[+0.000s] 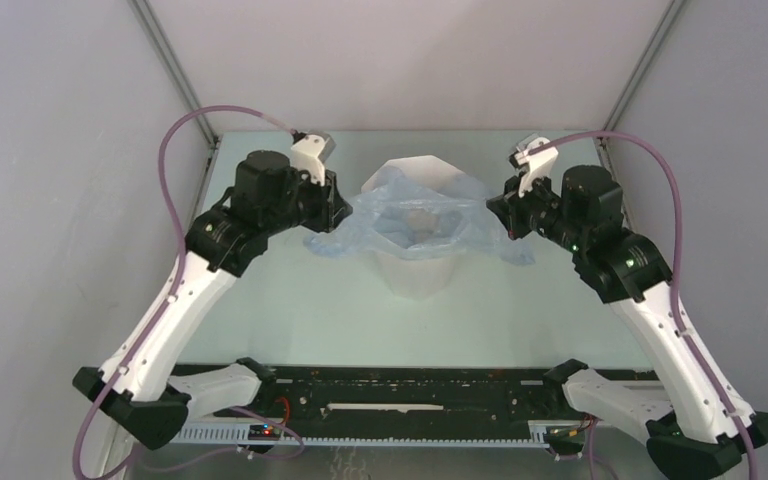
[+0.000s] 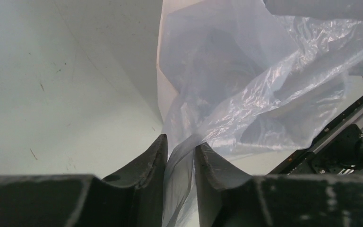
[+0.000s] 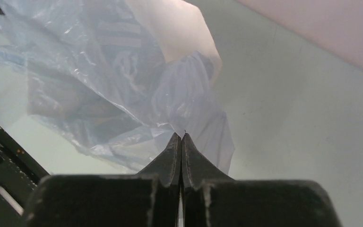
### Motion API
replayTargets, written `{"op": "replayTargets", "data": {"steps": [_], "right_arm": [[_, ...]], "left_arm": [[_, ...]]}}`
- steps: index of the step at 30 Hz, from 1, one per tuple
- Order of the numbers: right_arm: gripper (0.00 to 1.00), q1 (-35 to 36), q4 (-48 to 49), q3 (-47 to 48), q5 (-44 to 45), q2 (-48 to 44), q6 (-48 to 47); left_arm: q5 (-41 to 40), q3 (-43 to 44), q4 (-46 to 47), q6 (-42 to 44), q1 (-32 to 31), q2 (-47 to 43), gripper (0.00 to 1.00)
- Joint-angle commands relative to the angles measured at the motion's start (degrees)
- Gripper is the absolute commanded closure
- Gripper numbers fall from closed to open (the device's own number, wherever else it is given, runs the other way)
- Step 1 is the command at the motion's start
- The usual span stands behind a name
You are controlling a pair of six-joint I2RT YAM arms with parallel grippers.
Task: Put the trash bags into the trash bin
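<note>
The trash bag (image 1: pixel 422 212), pale blue and crinkly, is draped over the mouth of the white faceted trash bin (image 1: pixel 418 276) and spreads out past both sides of it. My left gripper (image 1: pixel 344 215) is at the bag's left edge. In the left wrist view its jaws (image 2: pixel 180 143) stand a little apart, with a loose fold of the bag (image 2: pixel 246 94) running between them beside the bin wall (image 2: pixel 164 90). My right gripper (image 1: pixel 501 213) is at the bag's right edge. Its fingertips (image 3: pixel 180 135) are pressed together on the film (image 3: pixel 123 80), to the right of the bin (image 3: pixel 179 28).
The bin stands mid-table on a pale green top (image 1: pixel 290 300), between grey side walls and a back wall. A black rail with wiring (image 1: pixel 410 400) runs along the near edge between the arm bases. Purple cables loop above both arms.
</note>
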Motion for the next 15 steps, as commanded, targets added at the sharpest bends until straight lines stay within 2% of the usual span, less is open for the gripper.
{"op": "replayTargets", "data": {"steps": [1, 3, 7, 14, 15], "right_arm": [[1.00, -5.85, 2.75, -0.12, -8.05, 2.87, 5.00], [1.00, -9.45, 3.29, -0.12, -11.53, 4.63, 7.70], [1.00, -10.97, 5.50, -0.12, -12.23, 8.10, 11.50], [1.00, -15.16, 8.70, 1.99, -17.10, 15.86, 21.86], [1.00, -15.75, 8.77, 2.58, -17.38, 16.90, 23.03]], "left_arm": [[1.65, 4.50, -0.56, -2.37, 1.69, 3.62, 0.70], [3.09, 5.25, -0.60, -3.86, 2.64, 5.56, 0.73], [4.85, 7.15, -0.24, -6.72, 4.79, 9.07, 0.87], [11.78, 8.47, 1.61, -14.19, 10.83, 15.10, 0.92], [12.83, 8.28, 2.28, -15.61, 11.42, 15.91, 0.86]]}}
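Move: The far rim of the trash bin is about 13 cm ahead of the left hand, 16 cm to its right and 5 cm lower; from the right hand it is some 13 cm ahead, 17 cm to the left and 6 cm lower. The bin's mouth is centred only about 2 cm ahead of either hand, the same distances inward, and the trash bag spread in it has its middle roughly 2 cm behind the hands. The trash bag's stretched edge is carried forward across the bin's mouth and down towards the far rim, one hand at each side. Both hands go about 6 cm forward, the left sinking some 3.5 cm and the right 5, while their fingers tip down by roughly 15 degrees. The half-open left fingers close on the plastic; the right keeps its pinch, already shut. ##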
